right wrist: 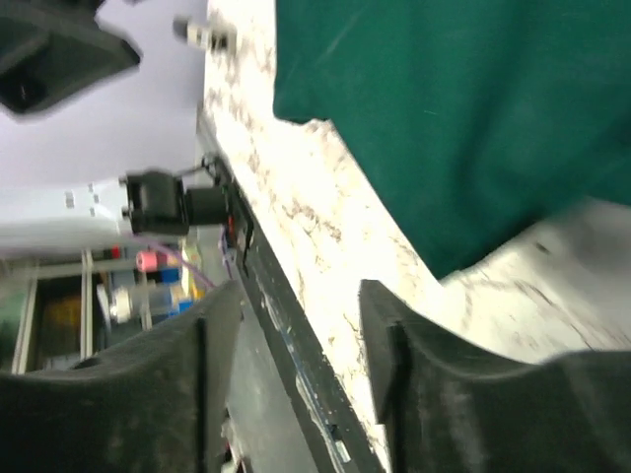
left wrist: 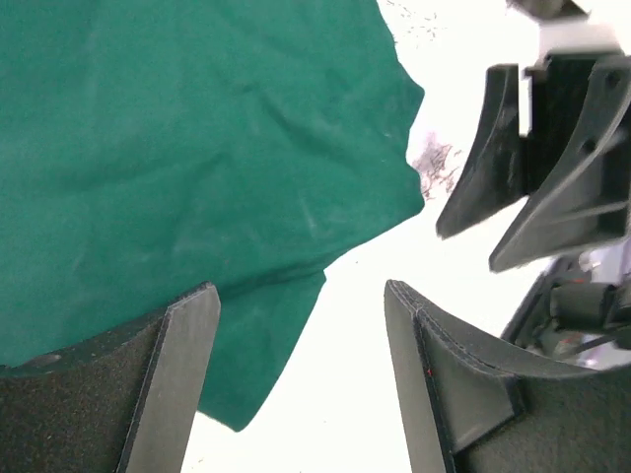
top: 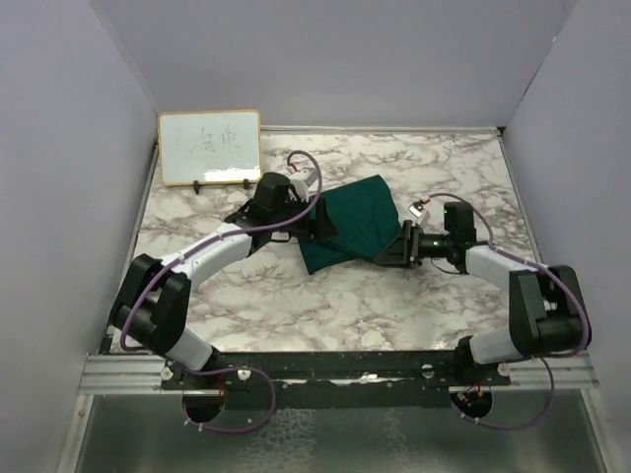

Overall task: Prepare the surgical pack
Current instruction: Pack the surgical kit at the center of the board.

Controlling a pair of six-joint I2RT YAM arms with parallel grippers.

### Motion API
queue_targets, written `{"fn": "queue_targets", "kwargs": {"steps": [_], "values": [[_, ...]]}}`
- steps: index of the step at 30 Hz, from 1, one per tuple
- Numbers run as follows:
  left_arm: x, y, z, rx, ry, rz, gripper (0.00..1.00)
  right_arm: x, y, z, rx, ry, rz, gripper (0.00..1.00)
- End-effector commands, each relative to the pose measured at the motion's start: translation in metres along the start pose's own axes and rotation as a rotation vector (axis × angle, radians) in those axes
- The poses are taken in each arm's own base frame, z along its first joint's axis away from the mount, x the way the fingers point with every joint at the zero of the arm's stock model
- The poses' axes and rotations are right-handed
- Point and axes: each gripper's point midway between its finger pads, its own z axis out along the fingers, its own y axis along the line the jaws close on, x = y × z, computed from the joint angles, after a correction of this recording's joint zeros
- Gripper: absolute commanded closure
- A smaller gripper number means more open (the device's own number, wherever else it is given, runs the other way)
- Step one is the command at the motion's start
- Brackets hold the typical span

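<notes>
The surgical pack is a dark green fabric drape (top: 352, 225), folded into a rumpled bundle in the middle of the marble table (top: 296, 305). My left gripper (top: 314, 225) sits at the bundle's left edge. In the left wrist view it is open (left wrist: 301, 291), with a loose corner of the drape (left wrist: 197, 148) lying beside its left finger (left wrist: 173, 374) and nothing gripped. My right gripper (top: 386, 248) is at the bundle's right edge, and it too is open (right wrist: 296, 291) and empty. The drape (right wrist: 473, 108) lies just beyond its fingers.
A wood-framed whiteboard (top: 209, 146) stands at the back left of the table. Grey walls close in the left, back and right sides. The right gripper's fingers (left wrist: 532, 168) appear close by in the left wrist view. The table's black front rail (right wrist: 286, 325) shows in the right wrist view.
</notes>
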Motion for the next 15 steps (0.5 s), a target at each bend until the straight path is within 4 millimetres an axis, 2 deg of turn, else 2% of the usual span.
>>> {"fn": "queue_targets", "kwargs": {"steps": [1,4,6,9,10,13,15], "values": [[0.005,-0.016,0.003,-0.149,0.082,0.316,0.28,-0.022,-0.011,-0.042,0.150,-0.154,-0.032,0.39],[0.006,-0.018,0.014,-0.240,0.140,0.479,0.27,-0.041,-0.011,-0.065,0.251,-0.261,-0.061,0.27],[0.005,-0.021,0.023,-0.272,0.183,0.581,0.27,-0.055,-0.023,-0.087,0.361,-0.363,-0.036,0.20],[0.013,-0.025,0.038,-0.301,0.265,0.741,0.27,-0.069,-0.031,-0.114,0.453,-0.466,-0.037,0.17],[0.023,-0.023,0.042,-0.308,0.308,0.787,0.27,-0.072,-0.028,-0.116,0.449,-0.471,-0.054,0.17],[0.024,-0.029,0.053,-0.340,0.341,0.907,0.28,-0.070,-0.018,-0.110,0.379,-0.431,-0.079,0.17],[0.026,-0.030,0.057,-0.354,0.353,0.935,0.36,-0.066,-0.016,-0.106,0.346,-0.403,-0.089,0.18]]}}
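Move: The green cloth lies folded on the marble. The point of its front flap is about 13 cm to the left hand's right, 4 cm nearer the base and some 9 cm below. The pack's middle is about 4 cm right of the left hand and 3 cm ahead. The pack's right corner is roughly 19 cm right and 2 cm ahead. From the right hand, the flap point is about 3 cm left, level fore-and-aft and some 6 cm below. Over the folded green cloth the left hand sweeps about 8 cm right towards the flap's point, rising a little then dipping to end slightly lower, its wrist rolling some 45 degrees so the open fingers point down more steeply. The right hand clears away, about 11 cm right and 5 forward, rising some, turning clockwise and opening from half to wide. ##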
